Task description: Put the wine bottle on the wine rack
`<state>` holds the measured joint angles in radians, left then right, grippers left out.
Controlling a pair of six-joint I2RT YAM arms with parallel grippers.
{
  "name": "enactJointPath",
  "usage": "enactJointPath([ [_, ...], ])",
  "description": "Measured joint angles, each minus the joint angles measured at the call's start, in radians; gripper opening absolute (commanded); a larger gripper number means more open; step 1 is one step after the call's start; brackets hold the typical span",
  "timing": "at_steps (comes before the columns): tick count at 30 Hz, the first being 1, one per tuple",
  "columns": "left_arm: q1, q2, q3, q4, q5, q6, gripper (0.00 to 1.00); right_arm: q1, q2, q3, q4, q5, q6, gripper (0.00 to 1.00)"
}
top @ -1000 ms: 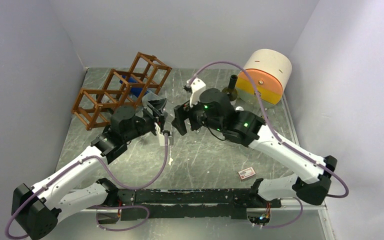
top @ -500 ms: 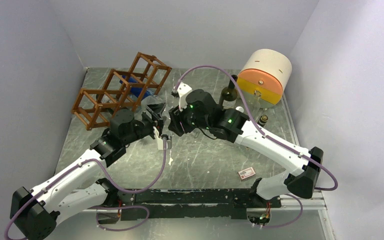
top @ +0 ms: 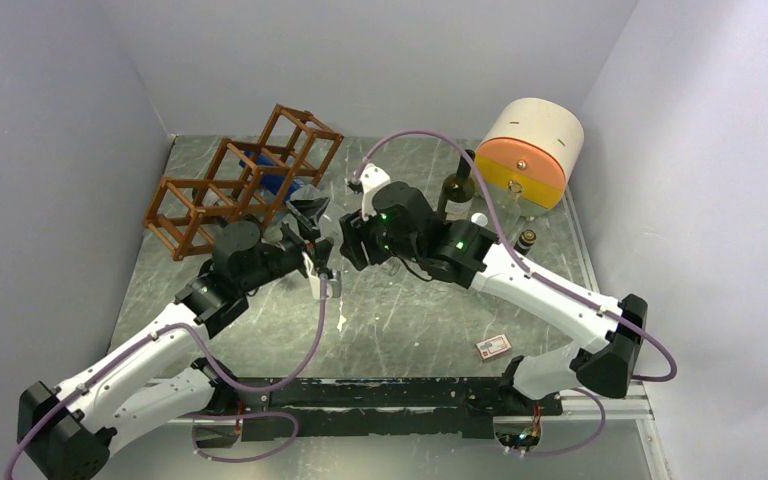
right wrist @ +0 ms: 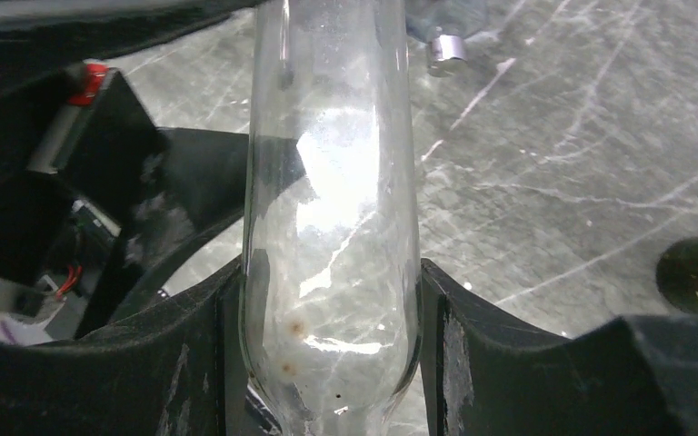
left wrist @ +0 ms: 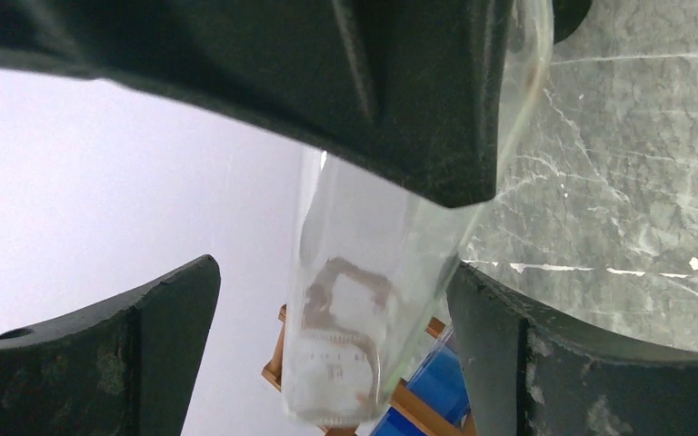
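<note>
A clear glass wine bottle (top: 310,209) hangs above the table between the two arms. My right gripper (right wrist: 332,268) is shut on the wine bottle (right wrist: 332,182), both fingers pressed against its sides. My left gripper (left wrist: 332,272) is open around the labelled end of the bottle (left wrist: 354,327), with a wide gap on the left side. In the top view the left gripper (top: 305,242) and right gripper (top: 345,245) face each other. The reddish-brown wine rack (top: 235,185) stands at the back left, beyond the bottle; a corner of the rack (left wrist: 418,406) shows behind the glass.
A blue object (top: 272,172) lies inside the rack. A cream and orange drum (top: 530,150) stands at the back right, with a dark bottle (top: 459,182) beside it and a small bottle (top: 526,240) nearer. A small card (top: 493,346) lies at the front right.
The right arm moved down and shut on the bottle. The left gripper, which had been shut on the bottle, has opened and drawn back slightly.
</note>
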<state>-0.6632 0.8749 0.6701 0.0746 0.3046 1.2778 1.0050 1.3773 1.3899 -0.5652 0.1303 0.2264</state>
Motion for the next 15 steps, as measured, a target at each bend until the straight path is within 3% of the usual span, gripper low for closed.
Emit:
enactJointPath([
  [3,-0.001,-0.008,0.000,-0.001,0.008,-0.029,0.97,-0.001,-0.011,-0.016,0.003,0.056,0.014,0.00],
  [7,-0.001,-0.032,0.006,0.014,0.010,-0.177,0.97,-0.001,-0.023,-0.030,0.015,0.125,0.035,0.00],
  [15,-0.001,-0.042,0.109,0.139,-0.217,-0.713,0.97,-0.004,-0.027,-0.101,0.073,0.173,0.065,0.00],
])
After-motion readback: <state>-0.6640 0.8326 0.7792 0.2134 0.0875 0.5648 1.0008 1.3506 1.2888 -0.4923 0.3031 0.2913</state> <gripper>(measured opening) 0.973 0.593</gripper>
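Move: The wine rack is centred roughly 22 cm ahead of the left hand and 18 cm to its left, some 16 cm lower; from the right hand it is about 26 cm ahead and 21 cm left. The clear bottle, held by the right hand, has its middle 2 cm ahead and 4 cm left of the left hand. The racked blue bottle lies about 21 cm ahead and 11 cm left of the left hand. Lift the left gripper off the clear bottle with its fingers kept wide open: ease back slightly, then go up about 8 cm, rolling the wrist some 40 degrees counter-clockwise as seen from behind the hand. Keep the right fingers shut on the bottle and carry it about 3 cm forward and to the right, turning clockwise, then dip slightly. ##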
